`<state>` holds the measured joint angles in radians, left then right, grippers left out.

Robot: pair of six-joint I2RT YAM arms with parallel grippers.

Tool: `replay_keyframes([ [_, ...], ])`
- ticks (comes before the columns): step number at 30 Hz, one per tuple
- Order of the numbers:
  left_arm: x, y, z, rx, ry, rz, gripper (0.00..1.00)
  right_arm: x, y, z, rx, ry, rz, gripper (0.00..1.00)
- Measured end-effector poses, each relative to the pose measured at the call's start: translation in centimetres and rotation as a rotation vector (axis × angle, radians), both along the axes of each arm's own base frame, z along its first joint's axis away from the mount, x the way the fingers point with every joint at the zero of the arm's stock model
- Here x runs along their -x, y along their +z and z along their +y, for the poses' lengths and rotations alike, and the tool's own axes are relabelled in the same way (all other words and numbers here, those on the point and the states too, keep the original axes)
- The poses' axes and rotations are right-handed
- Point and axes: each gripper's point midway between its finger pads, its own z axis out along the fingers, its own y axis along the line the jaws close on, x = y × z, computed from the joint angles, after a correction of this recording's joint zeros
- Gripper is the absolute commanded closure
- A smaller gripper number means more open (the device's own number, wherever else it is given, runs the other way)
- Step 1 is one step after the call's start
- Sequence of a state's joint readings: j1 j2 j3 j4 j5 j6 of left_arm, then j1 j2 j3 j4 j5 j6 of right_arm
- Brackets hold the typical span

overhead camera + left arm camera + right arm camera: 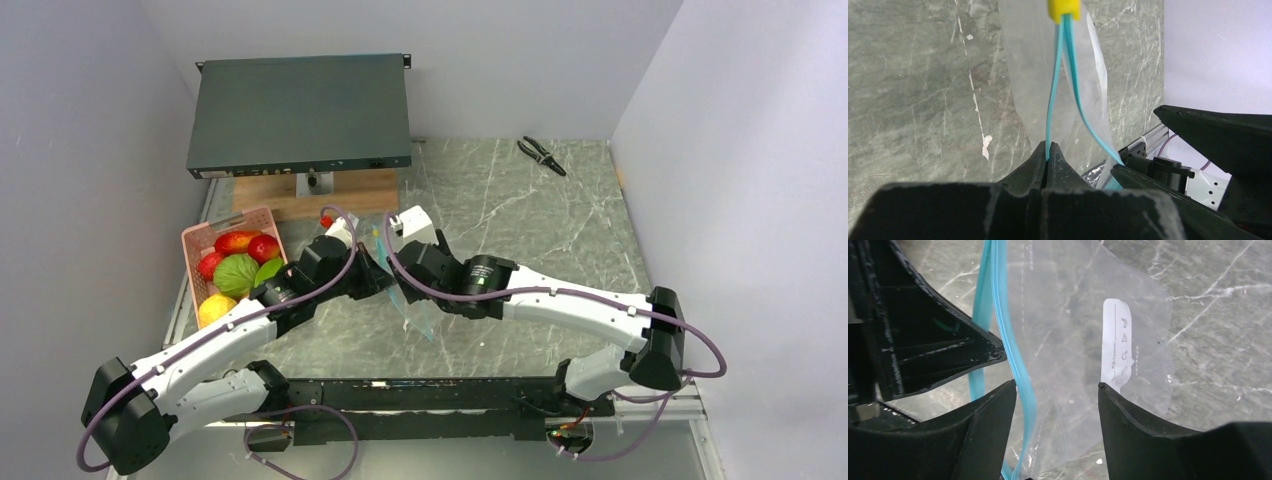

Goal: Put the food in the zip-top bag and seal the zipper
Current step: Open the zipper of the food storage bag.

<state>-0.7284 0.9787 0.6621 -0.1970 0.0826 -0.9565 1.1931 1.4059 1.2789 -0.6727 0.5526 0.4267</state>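
Observation:
The clear zip-top bag (422,316) hangs above the marble table between my two grippers. My left gripper (1048,150) is shut on one lip of the teal zipper (1053,100), which runs up to a yellow slider (1063,9). The other lip bows away to the right, so the mouth gapes. My right gripper (1057,385) is open, with that second zipper lip (1013,350) and the bag's clear wall (1073,315) between its fingers, untouched by the right fingertip. The food (238,272), red, green and yellow pieces, lies in the pink basket (195,240) at the left.
A black rack-mount box (300,110) sits on a wooden block (315,192) at the back left. Pliers (541,155) lie at the back right. Walls close in on the left, back and right. A white label (1118,340) is on the bag.

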Motion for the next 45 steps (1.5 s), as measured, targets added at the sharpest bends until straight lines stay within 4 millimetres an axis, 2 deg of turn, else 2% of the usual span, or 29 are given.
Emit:
replay_keyframes([
  [7,0.1,-0.1,0.1,-0.005,0.0,0.004,1.0,-0.6,-1.6,-0.2,0.091,-0.02,-0.057,0.5],
  [14,0.1,-0.2,0.1,-0.006,0.0,0.005,1.0,-1.0,-3.1,0.3,0.162,-0.042,-0.097,0.8],
  [17,0.1,-0.3,0.1,-0.01,-0.001,0.006,1.0,-1.3,-3.2,0.2,0.169,-0.062,-0.115,1.0],
  [21,0.3,-0.7,0.5,-0.04,-0.011,0.004,1.0,-1.8,-2.8,-0.4,0.159,-0.107,-0.153,1.0],
  [27,1.0,-2.2,2.0,-0.137,-0.036,0.013,1.0,-2.2,-1.9,-2.6,0.119,-0.144,-0.185,1.0],
  [30,1.5,-2.8,2.5,-0.184,-0.064,0.021,1.0,-2.2,-1.4,-2.6,0.068,-0.125,-0.178,1.0],
  [32,1.5,-2.8,2.5,-0.205,-0.083,0.021,0.94,-2.1,-1.4,-2.0,0.043,-0.106,-0.168,1.0],
  [33,1.5,-2.7,2.5,-0.212,-0.09,0.018,0.87,-2.1,-1.5,-1.8,0.039,-0.098,-0.163,1.0],
  [34,1.5,-2.5,2.4,-0.216,-0.094,0.013,0.76,-2.1,-1.6,-1.7,0.041,-0.096,-0.161,1.0],
  [36,1.4,-2.3,2.5,-0.222,-0.105,0.001,0.48,-2.1,-2.1,-1.4,0.052,-0.092,-0.156,1.0],
  [37,1.5,-2.2,2.5,-0.223,-0.108,-0.005,0.4,-2.1,-2.5,-1.3,0.062,-0.089,-0.152,1.0],
  [40,1.8,-2.0,2.7,-0.23,-0.12,-0.014,0.29,-2.0,-3.1,-1.0,0.073,-0.075,-0.139,1.0],
  [45,2.1,-0.1,3.3,-0.203,-0.119,-0.084,0.22,-2.0,-2.9,-0.3,0.051,-0.054,-0.137,1.0],
])
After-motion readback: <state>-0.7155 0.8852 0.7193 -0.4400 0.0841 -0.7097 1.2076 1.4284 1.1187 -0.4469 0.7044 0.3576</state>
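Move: The left fingers are already shut on the left zipper strip. The right zipper strip crosses about 3 cm to this hand's right, level with it and some 2 cm lower; the yellow slider is roughly 9 cm ahead and 2 cm left, at about its height. From the open right hand, the right strip lies about 1 cm ahead, 1 cm left and 3 cm below; the left strip's pinched spot is about 4 cm left, and the slider some 9 cm ahead and 6 cm left. Lower the open right gripper about 3 cm, easing forward, and shut it on the right zipper strip; tug that strip some 2.5 cm to the right, then let it come back while keeping the pinch. Meanwhile draw the left gripper left and down about 3 cm with slight backing, rolling its left side up some 10 degrees, then open it off the left strip and raise it again. ##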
